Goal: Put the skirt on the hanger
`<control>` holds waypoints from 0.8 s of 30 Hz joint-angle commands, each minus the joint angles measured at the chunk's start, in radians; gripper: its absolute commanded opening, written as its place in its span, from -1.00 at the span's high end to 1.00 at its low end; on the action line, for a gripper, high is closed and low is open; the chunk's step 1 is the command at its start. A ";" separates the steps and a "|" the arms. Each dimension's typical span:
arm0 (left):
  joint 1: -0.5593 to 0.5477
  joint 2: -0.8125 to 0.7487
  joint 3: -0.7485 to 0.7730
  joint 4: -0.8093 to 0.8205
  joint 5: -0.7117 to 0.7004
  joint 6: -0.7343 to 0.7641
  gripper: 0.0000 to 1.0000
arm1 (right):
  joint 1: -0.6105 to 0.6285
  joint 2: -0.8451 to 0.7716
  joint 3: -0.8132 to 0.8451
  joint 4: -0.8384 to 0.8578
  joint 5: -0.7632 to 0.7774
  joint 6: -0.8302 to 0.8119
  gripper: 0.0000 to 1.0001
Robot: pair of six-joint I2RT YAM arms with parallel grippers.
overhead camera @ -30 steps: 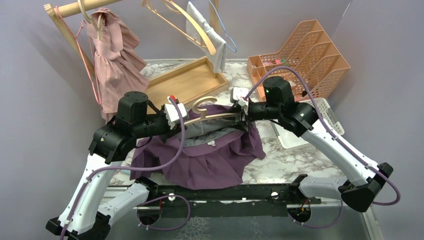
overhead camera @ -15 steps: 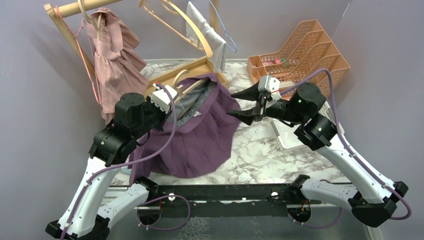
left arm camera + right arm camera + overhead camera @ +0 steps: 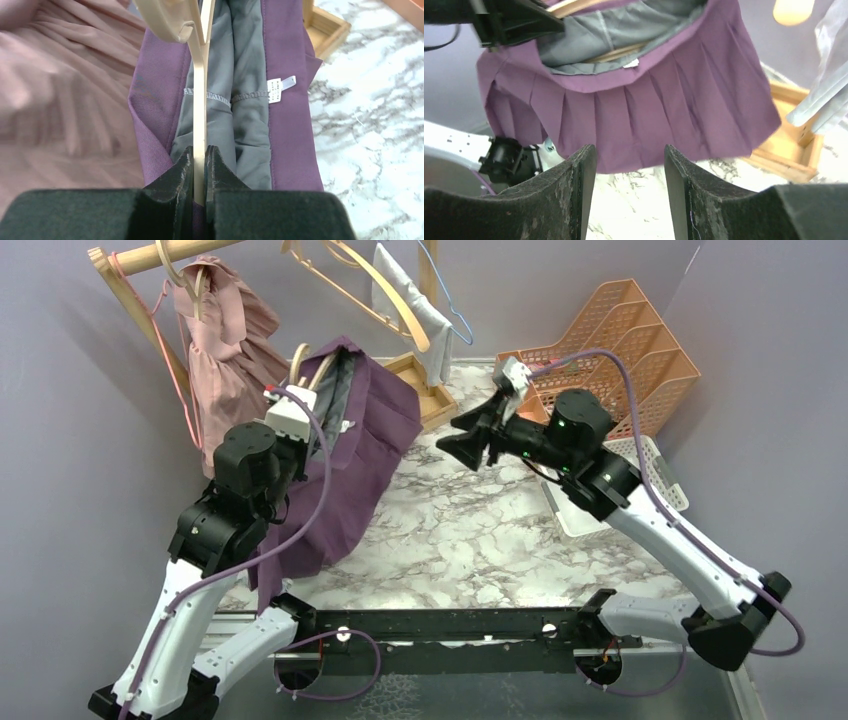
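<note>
A purple pleated skirt (image 3: 352, 455) with grey lining hangs on a pale wooden hanger (image 3: 300, 360), lifted off the table at the left. My left gripper (image 3: 199, 150) is shut on the hanger's (image 3: 201, 100) thin bar, with the skirt's (image 3: 290, 130) waistband spread on both sides. In the top view its own wrist camera hides its fingers. My right gripper (image 3: 462, 438) hovers open to the right of the skirt, apart from it. In the right wrist view nothing lies between its fingers (image 3: 630, 149); the skirt (image 3: 649, 115) and hanger (image 3: 616, 52) are beyond them.
A pink dress (image 3: 225, 350) hangs from the wooden rack (image 3: 160, 255) just left of the skirt. More hangers and a white garment (image 3: 410, 300) hang behind. A wooden tray (image 3: 425, 375), an orange organiser (image 3: 610, 340) and a white basket (image 3: 655, 465) stand at the back and right.
My left arm has raised the hanger and skirt from already high over the table, up and to the left. My right gripper was already part open and has drawn back from the skirt's end.
</note>
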 commanded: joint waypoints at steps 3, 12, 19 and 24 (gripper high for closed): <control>0.004 0.031 0.154 0.222 -0.210 -0.041 1.00 | 0.002 0.137 0.134 -0.085 -0.011 0.222 -0.06; 0.004 0.213 0.328 0.266 -0.356 -0.109 1.00 | 0.002 0.076 0.061 -0.049 0.037 0.236 -0.05; 0.004 0.339 0.432 0.319 -0.419 -0.146 1.00 | 0.002 0.030 0.034 -0.085 0.070 0.224 -0.05; 0.004 0.451 0.532 0.319 -0.489 -0.171 1.00 | 0.002 0.013 0.034 -0.100 0.081 0.219 -0.05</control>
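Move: My left hand already grips the wooden hanger with the purple skirt. The free stretch of the wooden rail lies about 23 cm ahead of it, 3 cm left and 19 cm up. The pink skirt hangs some 14 cm ahead and 12 cm left; the empty wooden hanger is about 21 cm ahead and 9 cm right, the white skirt 22 cm ahead and 16 cm right. From my empty right hand that rail spot is roughly 23 cm ahead, 27 cm left and 17 cm up. Keeping my pinch on the hanger, I raise my left hand about 10 cm, steeply at first, then send it some 9 cm forward, carrying the hook towards the rail between the pink skirt and the empty hanger. The wrist swings roughly 20 degrees counter-clockwise and tips up a little. My right hand, empty and open, edges forward-left, tips down about 15 degrees, then eases back. ##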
